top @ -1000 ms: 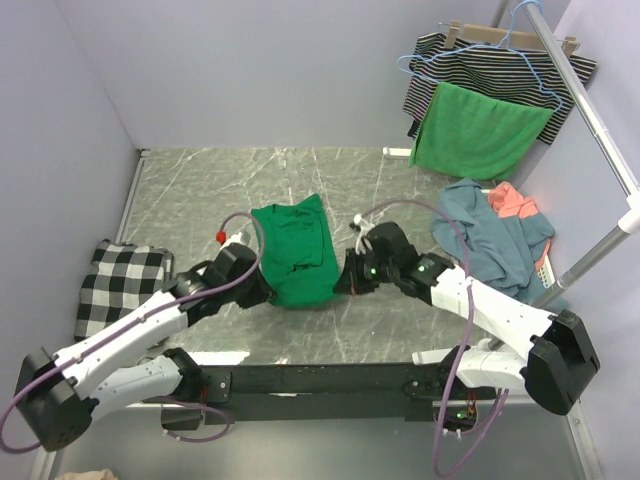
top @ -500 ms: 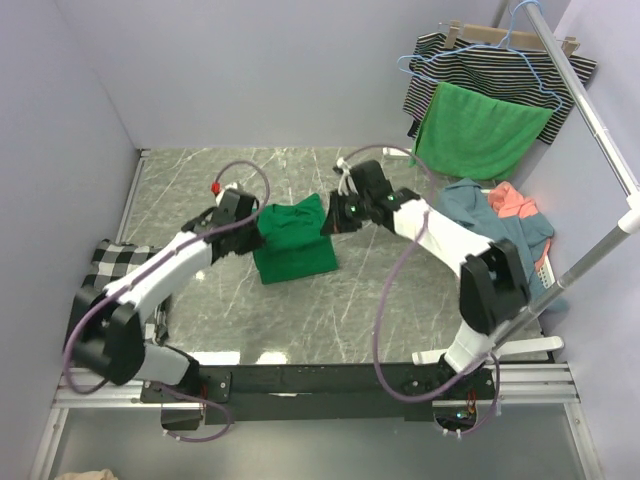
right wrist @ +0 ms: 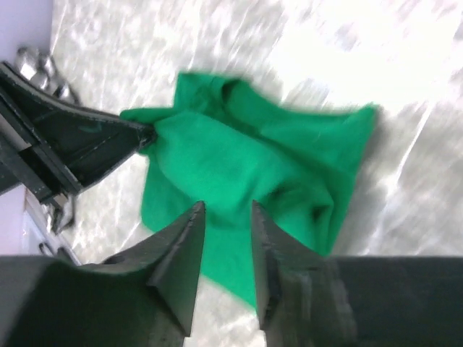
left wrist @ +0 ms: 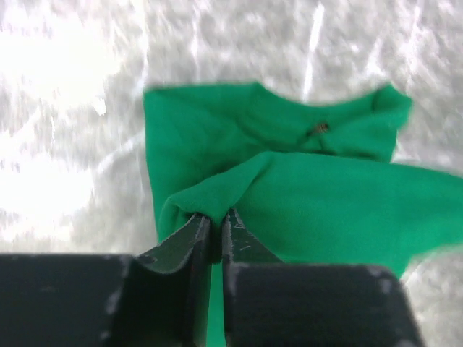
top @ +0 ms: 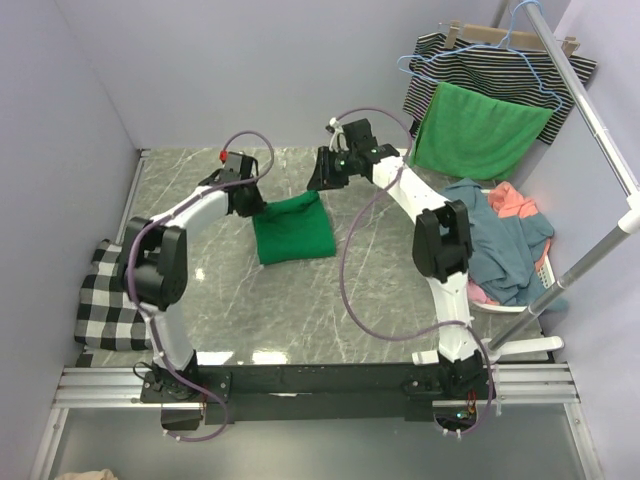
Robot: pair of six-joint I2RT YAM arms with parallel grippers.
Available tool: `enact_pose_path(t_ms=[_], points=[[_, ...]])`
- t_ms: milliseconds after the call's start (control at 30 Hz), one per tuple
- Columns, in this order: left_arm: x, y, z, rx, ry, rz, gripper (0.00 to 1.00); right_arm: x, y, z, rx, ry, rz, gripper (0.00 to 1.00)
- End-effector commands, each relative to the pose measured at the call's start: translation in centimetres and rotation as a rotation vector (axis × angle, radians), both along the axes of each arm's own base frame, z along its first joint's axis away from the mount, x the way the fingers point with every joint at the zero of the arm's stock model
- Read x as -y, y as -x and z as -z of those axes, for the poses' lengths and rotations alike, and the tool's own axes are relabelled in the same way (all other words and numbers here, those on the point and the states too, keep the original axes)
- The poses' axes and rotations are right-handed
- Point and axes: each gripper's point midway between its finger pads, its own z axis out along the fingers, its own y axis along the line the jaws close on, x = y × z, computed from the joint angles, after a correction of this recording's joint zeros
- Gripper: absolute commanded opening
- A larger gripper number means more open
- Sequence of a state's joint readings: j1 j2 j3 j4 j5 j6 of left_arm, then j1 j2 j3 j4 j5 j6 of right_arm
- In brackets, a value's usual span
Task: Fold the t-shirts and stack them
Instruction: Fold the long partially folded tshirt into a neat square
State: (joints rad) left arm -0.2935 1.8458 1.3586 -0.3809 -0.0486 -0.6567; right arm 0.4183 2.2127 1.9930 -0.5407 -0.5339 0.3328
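The emerald green t-shirt (top: pixel 293 230) lies folded in half on the marble table (top: pixel 200 290). In the left wrist view the shirt (left wrist: pixel 325 195) fills the middle. My left gripper (left wrist: pixel 215 218) is shut on a fold at its far left corner, and from above that gripper (top: pixel 260 206) sits at the same corner. My right gripper (top: pixel 315 184) hovers above the far right corner. In the right wrist view it (right wrist: pixel 226 208) is open with nothing between its fingers, and the shirt (right wrist: pixel 239 181) lies below. A dusty blue t-shirt (top: pixel 488 238) and a coral t-shirt (top: pixel 512 203) are heaped at the right.
A black-and-white checked cloth (top: pixel 112 292) lies at the left table edge. A striped garment (top: pixel 480 68) and a bright green cloth (top: pixel 480 130) hang from a rack (top: pixel 590 110) at the back right. A white basket (top: pixel 510 300) holds the heaped shirts.
Both arms swung from the near side to the far side, carrying the shirt's near edge over onto its far edge. The right gripper opened and let go; the left still pinches the cloth.
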Motion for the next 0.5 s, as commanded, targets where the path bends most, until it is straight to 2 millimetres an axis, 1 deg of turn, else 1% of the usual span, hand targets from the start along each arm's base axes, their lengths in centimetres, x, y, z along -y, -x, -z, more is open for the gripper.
enact_pose_path(t_ms=[0,33,67,100,133,167,200,233,267,300,333,367,400,433,467], points=[[-1.4,-5.0,-1.5,0.109,-0.007,-0.017,0.15,0.8,-4.6,-0.3,0.029,-0.054,0.051,0.4],[-1.8,-6.6,-1.9,0.152,0.001,-0.039,0.19,1.0,-6.0,-0.6,0.06,-0.071,0.081,0.45],[-2.3,-7.3,-2.0,0.166,0.005,-0.05,0.32,1.1,-6.8,0.2,0.059,-0.076,0.087,0.47],[-3.5,-8.2,-2.3,0.181,0.0,-0.08,0.66,1.7,-8.1,-1.2,0.101,-0.095,0.101,0.48],[-4.0,-9.2,-3.0,0.199,0.0,-0.085,0.7,2.2,-9.0,-1.6,0.131,-0.084,0.127,0.49],[-4.8,-9.6,-3.5,0.2,-0.002,-0.093,0.78,2.5,-9.3,-2.6,0.157,-0.081,0.135,0.49],[-5.2,-9.9,-4.5,0.22,-0.011,-0.097,0.86,3.1,-9.5,-3.3,0.187,-0.076,0.138,0.53],[-5.6,-10.1,-5.2,0.237,-0.031,-0.098,0.94,3.6,-9.3,-5.4,0.229,-0.08,0.148,0.56],[-5.9,-10.0,-5.6,0.247,-0.042,-0.107,0.99,3.8,-8.5,-4.6,0.209,-0.068,0.15,0.59],[-5.7,-9.7,-6.8,0.265,-0.031,-0.098,0.99,3.9,-8.2,-5.0,0.219,-0.067,0.144,0.6],[-5.4,-9.3,-6.9,0.26,-0.018,-0.073,0.99,3.9,-7.6,-5.6,0.222,-0.072,0.135,0.61],[-4.6,-9.1,-7.5,0.283,0.012,-0.041,0.99,3.5,-6.8,-5.3,0.199,-0.073,0.113,0.61],[-2.9,-8.3,-8.6,0.298,0.082,0.035,0.99,3.4,-6.1,-4.8,0.175,-0.069,0.096,0.59],[-2.2,-7.4,-8.2,0.277,0.121,0.066,0.99,2.6,-5.2,-4.9,0.17,-0.07,0.074,0.59],[-1.2,-7.0,-8.6,0.286,0.161,0.106,0.99,2.3,-4.4,-3.9,0.142,-0.062,0.06,0.58]])
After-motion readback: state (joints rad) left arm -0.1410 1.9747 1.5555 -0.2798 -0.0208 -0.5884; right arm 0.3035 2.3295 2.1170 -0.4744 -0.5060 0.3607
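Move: My left fingers still pinch the near-left end of the shirt's folded-over flap; the middle of the green t-shirt lies about 5 cm back, 8 cm to the right and some 6 cm below that hand. From my right hand, already partly open, the shirt's middle is about 8 cm back, 7 cm left and 11 cm down. Its far right corner is roughly 1 cm back of that hand, straight below by some 7 cm. I let go of the flap with my left hand, opening the fingers wide while I carry it forward about 8 cm and left about 6, dipping slightly, then rising clear with the fingertips tilting up. My right hand opens further and sweeps forward some 7 cm and out to the right past the far edge, dipping about 3 cm before it climbs again, turning slightly clockwise. ##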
